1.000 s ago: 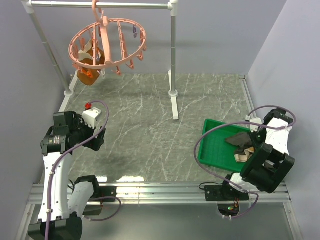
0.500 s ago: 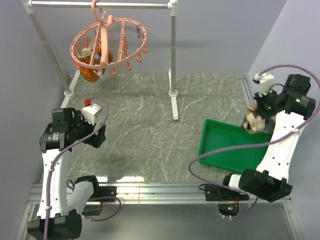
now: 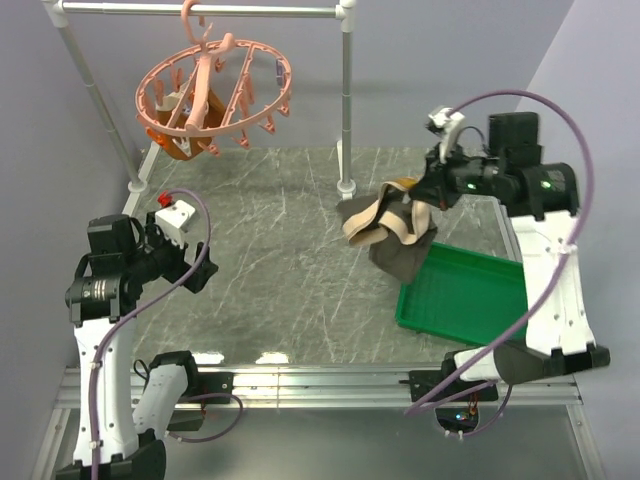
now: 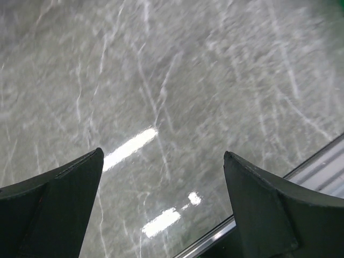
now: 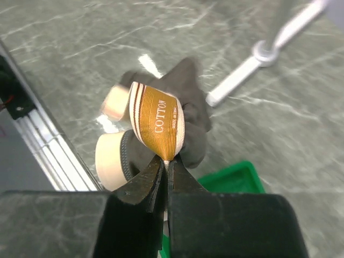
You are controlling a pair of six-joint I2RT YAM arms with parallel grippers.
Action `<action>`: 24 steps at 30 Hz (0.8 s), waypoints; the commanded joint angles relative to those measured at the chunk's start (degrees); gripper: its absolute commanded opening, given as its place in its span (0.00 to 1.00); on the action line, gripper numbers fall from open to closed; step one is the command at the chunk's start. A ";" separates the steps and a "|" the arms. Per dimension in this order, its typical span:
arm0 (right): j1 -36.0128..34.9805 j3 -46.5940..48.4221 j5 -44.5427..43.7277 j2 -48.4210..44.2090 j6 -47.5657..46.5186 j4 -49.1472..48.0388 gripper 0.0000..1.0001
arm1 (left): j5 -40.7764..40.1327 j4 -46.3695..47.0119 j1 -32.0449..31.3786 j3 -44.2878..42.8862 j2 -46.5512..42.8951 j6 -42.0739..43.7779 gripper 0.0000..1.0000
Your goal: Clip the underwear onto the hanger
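Note:
The underwear [image 3: 385, 228], dark olive-brown with a light tan waistband, hangs in the air above the middle right of the table. My right gripper [image 3: 425, 190] is shut on its waistband. In the right wrist view the waistband [image 5: 158, 118] with an orange "COTTON" label is pinched at the gripper [image 5: 168, 159]. The hanger [image 3: 215, 88], a salmon-pink ring with clips, hangs from the rack's top bar at the far left. My left gripper [image 3: 195, 268] stands open well above the table at the left, and in its own view the left gripper [image 4: 161, 161] holds nothing over bare table.
A smaller orange-brown garment [image 3: 182, 140] hangs clipped under the ring. The white-grey pipe rack [image 3: 345, 110] has an upright and foot at the table's far middle. A green tray [image 3: 465, 298] lies below the right arm, at the near right.
My right arm has lifted the underwear out of the green tray and swung it left and up over the table. The left arm shifted slightly. The ring sways a little.

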State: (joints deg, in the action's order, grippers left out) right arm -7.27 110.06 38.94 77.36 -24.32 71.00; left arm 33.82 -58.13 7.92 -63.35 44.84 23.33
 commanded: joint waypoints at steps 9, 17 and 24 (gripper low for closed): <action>-23.12 -13.20 -7.21 5.95 8.49 -21.07 0.00 | 10.56 -7.09 -0.01 -3.27 -1.86 9.01 0.97; -31.92 -12.32 -10.98 16.04 6.23 -25.84 0.00 | 8.45 -10.60 -0.10 -0.73 -2.74 23.94 0.96; -39.40 -26.54 -17.05 20.29 0.85 -21.52 0.25 | 4.68 -9.90 -0.36 7.44 -2.83 38.34 0.97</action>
State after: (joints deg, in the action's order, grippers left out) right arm -45.01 88.97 24.36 98.70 -21.06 46.87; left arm 40.05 -67.53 7.86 -58.39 41.47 51.92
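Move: The right gripper still holds the underwear by its waistband. It is taking it to the bare table between the arms, some 21 cm to its left, about 2 cm back and roughly 36 cm below. From the right hand, the green tray lies about 17 cm right, 2 cm back and 36 cm down, and the rack's right foot about 27 cm ahead and 14 cm left. From the left hand, that bare spot is around 21 cm right, 5 cm ahead and 24 cm down. Carry the pinched underwear with the right gripper some 20 cm left and as far down, away from over the tray's side to the table between the arms, dropping fastest at the end; swing the wrist about 25 degrees counter-clockwise and start parting the fingers late, with the waistband still between them. Ease the wide-open left gripper back, then down, turning it clockwise. ##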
